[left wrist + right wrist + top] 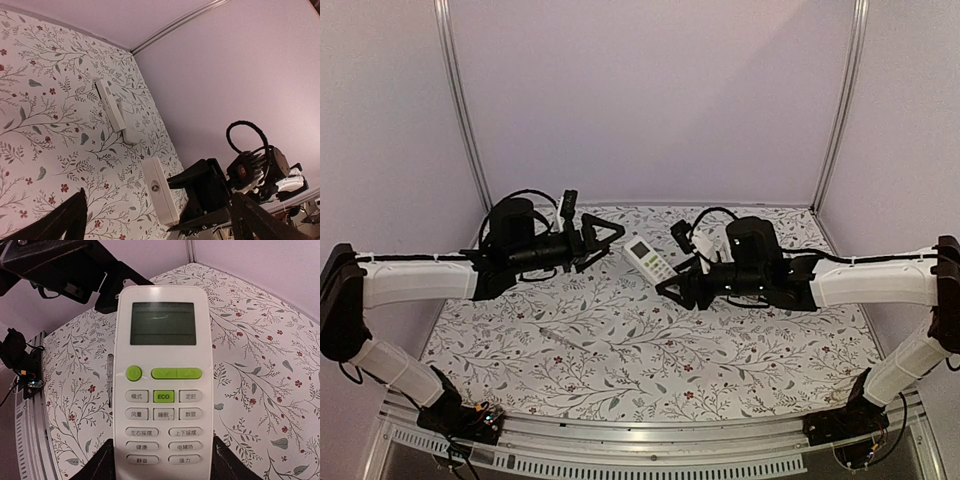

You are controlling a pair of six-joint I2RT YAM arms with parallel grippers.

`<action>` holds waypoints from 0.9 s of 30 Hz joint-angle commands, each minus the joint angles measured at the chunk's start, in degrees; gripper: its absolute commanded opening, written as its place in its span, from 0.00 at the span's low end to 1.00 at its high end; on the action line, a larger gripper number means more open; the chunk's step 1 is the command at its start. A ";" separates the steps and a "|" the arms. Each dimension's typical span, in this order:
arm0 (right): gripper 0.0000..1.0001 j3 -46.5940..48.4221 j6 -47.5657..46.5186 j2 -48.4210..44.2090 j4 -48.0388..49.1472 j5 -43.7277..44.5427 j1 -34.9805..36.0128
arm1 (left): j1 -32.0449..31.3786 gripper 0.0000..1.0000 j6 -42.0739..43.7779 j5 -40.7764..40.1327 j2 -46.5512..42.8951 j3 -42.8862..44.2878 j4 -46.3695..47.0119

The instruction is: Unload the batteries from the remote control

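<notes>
My right gripper [162,461] is shut on the lower end of a white remote control [162,365], one finger [102,465] on each long edge. The remote faces up, with a grey screen and green buttons, and hangs above the floral tabletop [620,350]. From above, the remote control [650,258] points toward the left arm and the right gripper [676,281] holds its near end. My left gripper [605,243] stands open just left of it with nothing between its fingers. In the left wrist view the left gripper [159,195] faces the remote's [161,192] end edge-on. The batteries are out of view.
A second white remote [111,106] lies near the back wall with a small white piece [131,136] beside it. A thin clear pen-like tool [110,381] lies on the tabletop left of the held remote. Lilac walls close the back and sides.
</notes>
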 commanded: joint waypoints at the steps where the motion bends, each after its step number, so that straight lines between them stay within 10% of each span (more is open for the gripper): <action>1: 0.46 3.13 -3.66 -0.05 -0.80 3.49 2.26 | -0.72 1.00 -3.36 2.03 2.28 1.42 2.81; 15: 0.45 8.72 -10.80 4.86 -6.90 8.47 4.59 | -1.02 0.47 -3.89 2.73 4.24 2.75 -2.56; 27: 0.44 10.11 -11.93 6.11 -7.81 10.20 5.52 | -1.02 0.21 -3.48 1.65 4.06 2.83 -6.11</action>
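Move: The remote control is already held by the right hand, its middle roughly 8 cm right of the left hand, 2 cm back and 3 cm lower. From the right hand, the left gripper is about 13 cm left, 5 cm ahead and 4 cm higher. On the table, some 17 cm below the right hand, lie a long white box 20 cm right and 17 cm ahead, and a flat white piece 26 cm right and 13 cm ahead. Left hand sinks about 3 cm, closing around the remote's display end while the right carries it 2 cm left. ##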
